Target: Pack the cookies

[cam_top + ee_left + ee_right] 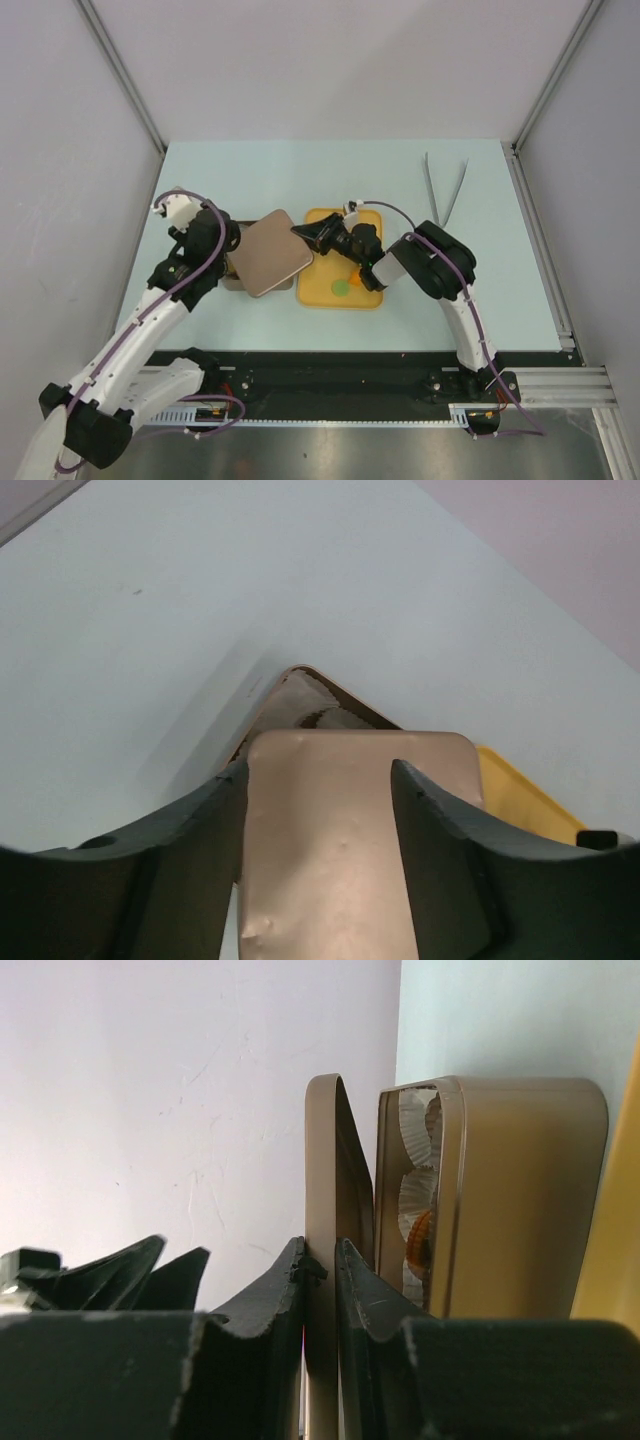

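Observation:
A tan metal lid (275,253) lies tilted over the tin box (232,279), hiding most of it. My right gripper (304,233) is shut on the lid's right edge; in the right wrist view the lid (322,1160) stands pinched between the jaws of that gripper (322,1252). Beside it the tin (520,1190) shows white paper cups and one orange cookie (420,1240). A green cookie (340,287) and an orange cookie (356,270) lie on the yellow tray (318,292). My left gripper (238,250) is open, its fingers spread over the lid (330,850), the tin's corner (300,695) beyond.
Metal tweezers (445,190) lie at the back right of the pale blue table. The yellow tray's edge (520,795) shows right of the lid in the left wrist view. Grey walls stand on both sides.

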Tool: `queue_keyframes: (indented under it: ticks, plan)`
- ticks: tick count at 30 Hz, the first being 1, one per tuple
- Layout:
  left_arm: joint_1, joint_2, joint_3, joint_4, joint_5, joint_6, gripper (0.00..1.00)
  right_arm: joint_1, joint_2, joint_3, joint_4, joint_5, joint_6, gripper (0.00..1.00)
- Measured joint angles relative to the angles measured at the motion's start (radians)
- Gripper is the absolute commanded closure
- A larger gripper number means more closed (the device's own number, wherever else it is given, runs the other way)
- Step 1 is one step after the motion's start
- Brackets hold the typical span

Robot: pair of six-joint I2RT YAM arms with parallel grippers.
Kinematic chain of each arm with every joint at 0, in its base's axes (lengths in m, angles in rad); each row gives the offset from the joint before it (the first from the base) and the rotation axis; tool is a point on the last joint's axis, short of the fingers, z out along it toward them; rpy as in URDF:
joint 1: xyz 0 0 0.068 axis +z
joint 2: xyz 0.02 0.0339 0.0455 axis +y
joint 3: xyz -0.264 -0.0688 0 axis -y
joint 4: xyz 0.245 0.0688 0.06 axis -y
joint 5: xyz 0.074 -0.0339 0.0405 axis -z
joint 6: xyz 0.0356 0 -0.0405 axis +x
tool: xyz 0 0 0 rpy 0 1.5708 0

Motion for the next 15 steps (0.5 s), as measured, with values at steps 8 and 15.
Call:
queue_keyframes:
  ticks: [8, 15]
  plan:
    - [0.214, 0.112, 0.0, -0.05, 0.127, -0.038, 0.86, -0.021, 0.0, 0.0, 0.008, -0.033, -0.006, 1.0]
    - [0.33, 0.195, 0.001, -0.07, 0.152, -0.064, 1.0, -0.041, 0.0, 0.0, 0.008, -0.057, -0.008, 1.0]
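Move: Below and slightly right of the left hand lies the cookie tin, its middle some 6 cm to the right, 5 cm back and 14 cm down. The lid's middle sits about 9 cm right, 4 cm back and 9 cm below that hand. From the right hand, which already grips the lid's right edge, the tin is about 10 cm left, 6 cm back and 5 cm lower; the yellow tray is roughly 12 cm right, 6 cm back and 8 cm lower. Swinging down and left off the lid, the left hand sinks about 7 cm and goes about 7 cm to its left, towards the tin's left side, tipping some 15 degrees farther down and turning about as much counter-clockwise while its open fingers shut on nothing. The right hand keeps its pinch on the lid and eases about a centimetre right and slightly forward. ##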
